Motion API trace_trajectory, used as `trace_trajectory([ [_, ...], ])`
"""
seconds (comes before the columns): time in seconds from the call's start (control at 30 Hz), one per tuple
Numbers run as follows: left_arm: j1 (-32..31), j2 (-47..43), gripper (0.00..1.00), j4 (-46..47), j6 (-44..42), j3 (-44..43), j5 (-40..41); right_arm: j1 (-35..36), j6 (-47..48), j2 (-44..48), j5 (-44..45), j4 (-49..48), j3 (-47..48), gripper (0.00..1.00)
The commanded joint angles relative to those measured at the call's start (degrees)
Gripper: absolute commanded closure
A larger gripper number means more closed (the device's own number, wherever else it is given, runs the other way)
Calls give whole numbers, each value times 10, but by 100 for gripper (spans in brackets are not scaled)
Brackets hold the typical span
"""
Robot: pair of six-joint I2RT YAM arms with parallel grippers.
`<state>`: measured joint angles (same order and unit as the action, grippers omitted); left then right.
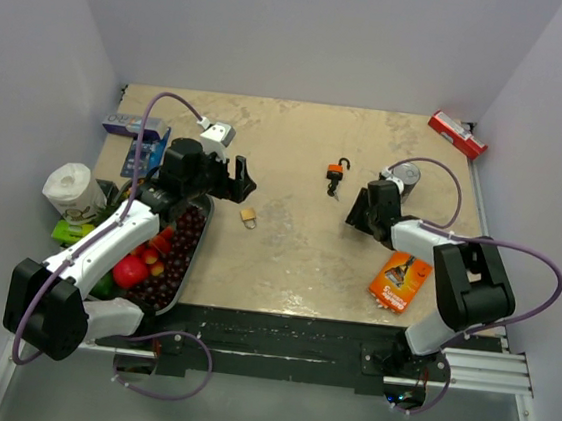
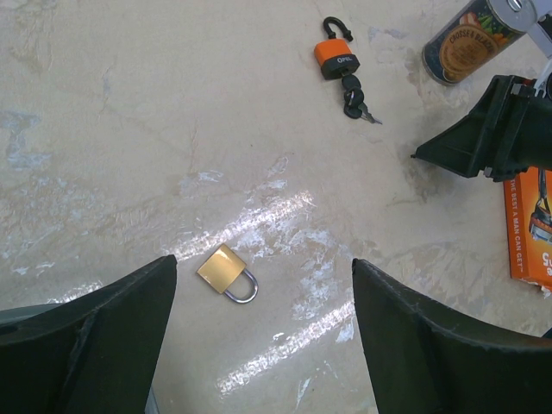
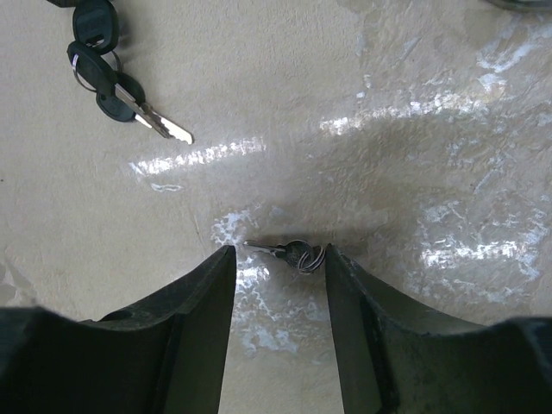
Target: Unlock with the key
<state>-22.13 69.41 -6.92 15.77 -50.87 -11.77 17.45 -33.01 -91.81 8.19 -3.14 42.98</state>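
The tiny key [image 3: 297,254], dark-headed with a small ring and a thin blade, lies flat on the table between the fingertips of my right gripper [image 3: 279,253]. Its ring is right against the right finger [image 3: 345,285], and the jaws stand a key's length apart, not clamped. The small brass padlock [image 2: 226,272] lies on the table just ahead of my left gripper [image 2: 264,263], which hovers wide open and empty. In the top view the brass padlock [image 1: 248,216] lies between the left gripper [image 1: 246,187] and the right gripper [image 1: 353,218].
An orange padlock [image 2: 335,59] with a black shackle and its own bunch of black keys [image 3: 108,73] lies further back. A can [image 1: 406,173], an orange packet [image 1: 401,281], a red box [image 1: 457,135], a fruit tray [image 1: 202,224] and a paper roll [image 1: 70,188] line the edges.
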Motion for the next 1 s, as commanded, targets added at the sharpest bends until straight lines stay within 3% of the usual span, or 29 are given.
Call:
trace_trajectory([
  [0.0,2,-7,13,20,-7,-1,-4,-2,-15,-14,25,-16,-11,52],
  [0.27,2,-4,13,21,-6,-1,-8,-3,-21,-28,32,-18,-5,60],
  [0.57,2,-6,13,29,-7,0,-32,-3,-21,3,28,-12,-7,99],
  [0.97,2,-23,12,60,-13,16,-99,-1,-6,115,-2,16,-15,100],
])
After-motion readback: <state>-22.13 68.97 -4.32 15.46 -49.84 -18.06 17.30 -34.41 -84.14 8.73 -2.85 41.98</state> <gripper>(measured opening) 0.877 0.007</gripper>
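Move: The right hand is low over the table with its half-open fingers astride the small key and its ring, about 1 cm below the fingertips and barely ahead. The black-headed keys lie some 7 cm ahead and 5 cm left, with the orange padlock about 11 cm ahead and 5 cm left; the can stands roughly 8 cm ahead and 10 cm right. From the left hand, the small key is about 23 cm right, 2 cm ahead and 17 cm down. The right hand slides about 1 cm forward over the small key while its fingers go from half open to fully shut, sinks a touch and eases back, then rises straight off the table by some 4.5 cm above its lowest point, fingers shut with nothing between them and the tips tilting slightly up. Late on, the left hand, still open and empty, drifts about 2 cm to the right and back, turning some 5 degrees clockwise. ##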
